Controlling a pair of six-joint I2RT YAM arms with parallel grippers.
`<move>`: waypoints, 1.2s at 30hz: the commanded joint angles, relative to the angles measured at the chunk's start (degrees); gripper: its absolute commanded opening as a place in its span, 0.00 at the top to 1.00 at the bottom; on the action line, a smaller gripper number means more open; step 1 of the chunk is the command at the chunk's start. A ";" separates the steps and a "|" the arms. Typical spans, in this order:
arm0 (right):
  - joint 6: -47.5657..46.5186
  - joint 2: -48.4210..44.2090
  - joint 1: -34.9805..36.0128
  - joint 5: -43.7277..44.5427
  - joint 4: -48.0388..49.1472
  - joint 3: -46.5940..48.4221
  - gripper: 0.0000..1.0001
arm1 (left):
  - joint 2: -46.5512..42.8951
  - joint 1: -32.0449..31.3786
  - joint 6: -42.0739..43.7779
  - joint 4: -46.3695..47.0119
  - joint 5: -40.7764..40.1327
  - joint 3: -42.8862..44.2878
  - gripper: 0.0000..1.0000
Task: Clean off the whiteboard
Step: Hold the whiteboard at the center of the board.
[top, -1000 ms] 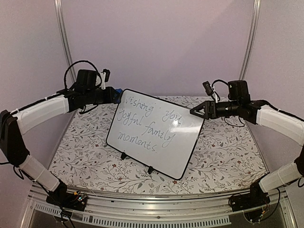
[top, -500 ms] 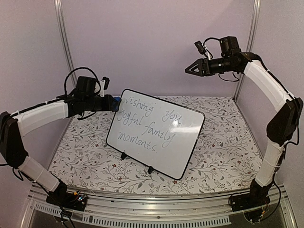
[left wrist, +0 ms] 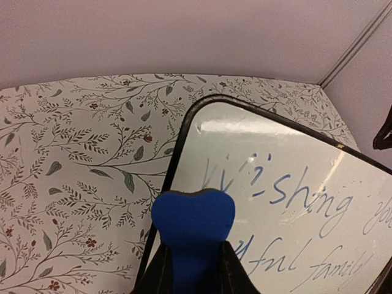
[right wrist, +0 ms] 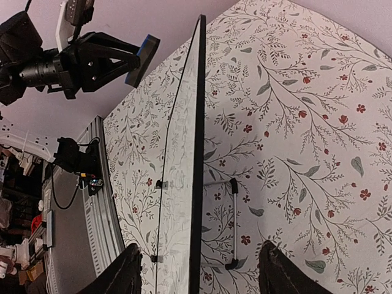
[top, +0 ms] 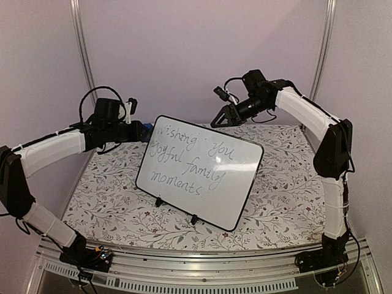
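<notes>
The whiteboard [top: 202, 174] stands tilted on small black feet mid-table, with grey handwriting across its face. My left gripper [top: 142, 131] is shut on a blue eraser [left wrist: 193, 223], which sits at the board's top left corner [left wrist: 202, 107], over the first written letters. Whether the eraser touches the board I cannot tell. My right gripper [top: 215, 121] hangs open just above and behind the board's top edge. In the right wrist view the board [right wrist: 197, 122] runs edge-on between the two spread fingers [right wrist: 125, 272], with nothing gripped. The eraser [right wrist: 142, 58] shows there too.
A floral cloth [top: 288, 196] covers the table. A wire prop stand [right wrist: 234, 223] sticks out behind the board. An aluminium rail [top: 202, 272] runs along the near edge, and metal posts [top: 81, 49] and walls close in the back and sides.
My right arm swung away from the board's right side and came leftward to hover over its top edge, jaws still open. The left gripper with the eraser barely shifted.
</notes>
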 commanded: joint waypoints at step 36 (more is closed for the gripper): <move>4.23 -7.88 5.72 2.94 -0.95 -8.17 1.00 | 0.18 3.74 8.46 7.27 14.21 0.47 1.00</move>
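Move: The middle of the whiteboard's top edge lies just ahead of the open right fingertips: about 3 cm back, 2 cm to the left and 2 cm lower. From the right hand, the board's upper right corner is roughly 15 cm right, 8 cm back; its upper left corner 18 cm left, 2 cm ahead, with the blue eraser some 22 cm left, 3 cm back. From the left hand, the edge's middle is about 20 cm right, level with it in depth. Draw the right gripper back about 5 cm in all, first easing left and down a couple of centimetres so the fingers straddle the whiteboard's top edge; shut them to pinch the board near the middle of that edge, then keep pulling back and slightly up. Late on, lift the left hand 1.5 cm and turn it clockwise some 10 degrees, still gripping the eraser. ##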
